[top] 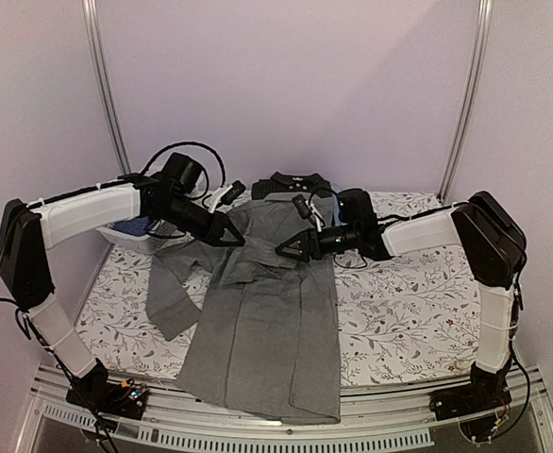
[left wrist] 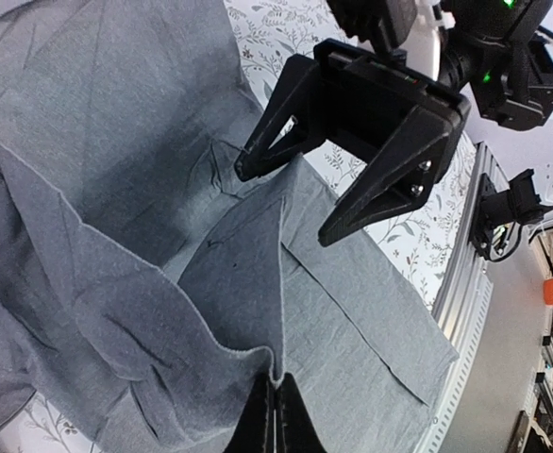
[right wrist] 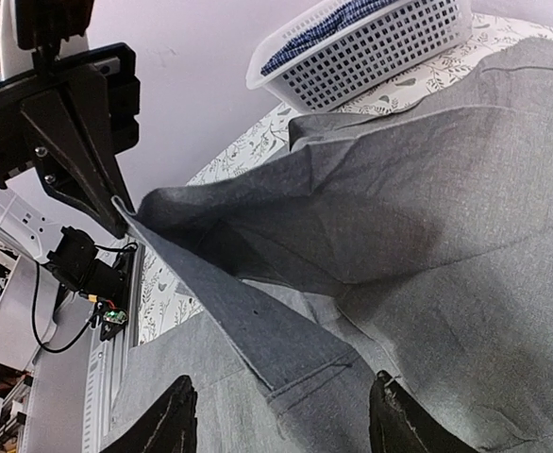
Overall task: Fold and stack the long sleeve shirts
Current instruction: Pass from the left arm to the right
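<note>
A grey long sleeve shirt point(top: 267, 321) lies spread down the middle of the table, its hem hanging over the near edge. My left gripper point(top: 237, 238) is shut on the edge of the shirt's right sleeve and holds it raised in a ridge. My right gripper point(top: 291, 250) hovers just right of that ridge. It stands open, with the raised strip of grey cloth point(right wrist: 286, 349) between its fingers point(right wrist: 173, 420), which are apart from it. A black shirt point(top: 295, 182) lies folded at the back.
A white lattice basket point(top: 130, 234) with blue cloth point(right wrist: 333, 24) in it stands at the back left, close behind my left arm. The table has a floral cover point(top: 399, 302). Metal rails run along its near edge point(top: 286, 429).
</note>
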Robot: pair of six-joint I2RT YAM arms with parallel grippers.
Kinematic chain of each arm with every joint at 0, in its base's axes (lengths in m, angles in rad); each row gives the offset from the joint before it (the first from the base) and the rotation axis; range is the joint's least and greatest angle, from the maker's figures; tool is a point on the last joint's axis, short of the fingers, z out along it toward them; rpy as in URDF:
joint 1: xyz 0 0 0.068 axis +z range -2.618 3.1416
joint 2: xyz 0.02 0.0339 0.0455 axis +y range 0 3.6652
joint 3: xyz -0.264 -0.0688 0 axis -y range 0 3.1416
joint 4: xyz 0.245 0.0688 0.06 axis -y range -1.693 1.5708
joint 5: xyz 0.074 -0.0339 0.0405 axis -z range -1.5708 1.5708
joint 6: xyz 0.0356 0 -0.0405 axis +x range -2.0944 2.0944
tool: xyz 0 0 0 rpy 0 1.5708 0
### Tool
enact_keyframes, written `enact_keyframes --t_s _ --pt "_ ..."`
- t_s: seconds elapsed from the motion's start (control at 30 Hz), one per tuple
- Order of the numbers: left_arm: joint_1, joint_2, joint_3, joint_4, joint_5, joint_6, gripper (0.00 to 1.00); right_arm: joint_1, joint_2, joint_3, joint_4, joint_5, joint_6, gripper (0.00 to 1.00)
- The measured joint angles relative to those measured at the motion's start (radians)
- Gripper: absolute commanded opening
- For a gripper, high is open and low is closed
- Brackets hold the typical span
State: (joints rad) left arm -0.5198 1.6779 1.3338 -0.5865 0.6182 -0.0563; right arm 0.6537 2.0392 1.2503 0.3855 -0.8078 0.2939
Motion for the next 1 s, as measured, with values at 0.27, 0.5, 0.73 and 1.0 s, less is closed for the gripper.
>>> enact_keyframes --t_s 0.27,0.5,0.73,1.0 --pt "0.0 0.003 0.021 0.003 -0.006 -0.005 0.0 0.042 -0.015 0.003 -0.134 0.092 -0.069 0.45" --pt "0.0 0.011 0.025 0.005 -0.026 -0.018 0.08 0.061 -0.045 0.02 -0.216 0.129 -0.061 0.0" --pt "0.0 0.034 0.06 0.026 -0.091 -0.074 0.37 0.119 -0.245 -0.023 -0.312 0.112 0.124 0.0" --pt "-0.043 0.1 0.06 0.088 -0.142 -0.15 0.39 0.244 -0.544 -0.403 -0.295 0.181 0.475 0.0"
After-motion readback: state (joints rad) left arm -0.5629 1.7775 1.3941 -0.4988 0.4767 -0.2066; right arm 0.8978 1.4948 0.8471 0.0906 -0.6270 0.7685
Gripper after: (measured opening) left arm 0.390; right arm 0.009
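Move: Between the right hand's partly open fingers hangs the grey shirt's seamed edge, about 1 cm back, 1 cm left and 2 cm below the hand point. From the left hand, which still pinches that cloth farther up, the same spot is some 6 cm right, 1 cm ahead and 5 cm lower. The folded shirt stack lies roughly 20 cm ahead and 3 cm right of the right hand; the spread sleeve is about 21 cm to its left and 8 cm back, both well below. Sinking about 2 cm and easing back a little, the right hand shuts its fingers on the seamed edge; the left then opens and lets go, shifting 3 cm forward, then slightly right and down. Still pinching, the right pulls the cloth back towards the base, some 17 cm in all, arching up before sinking again and rolling nearly 30 degrees. ##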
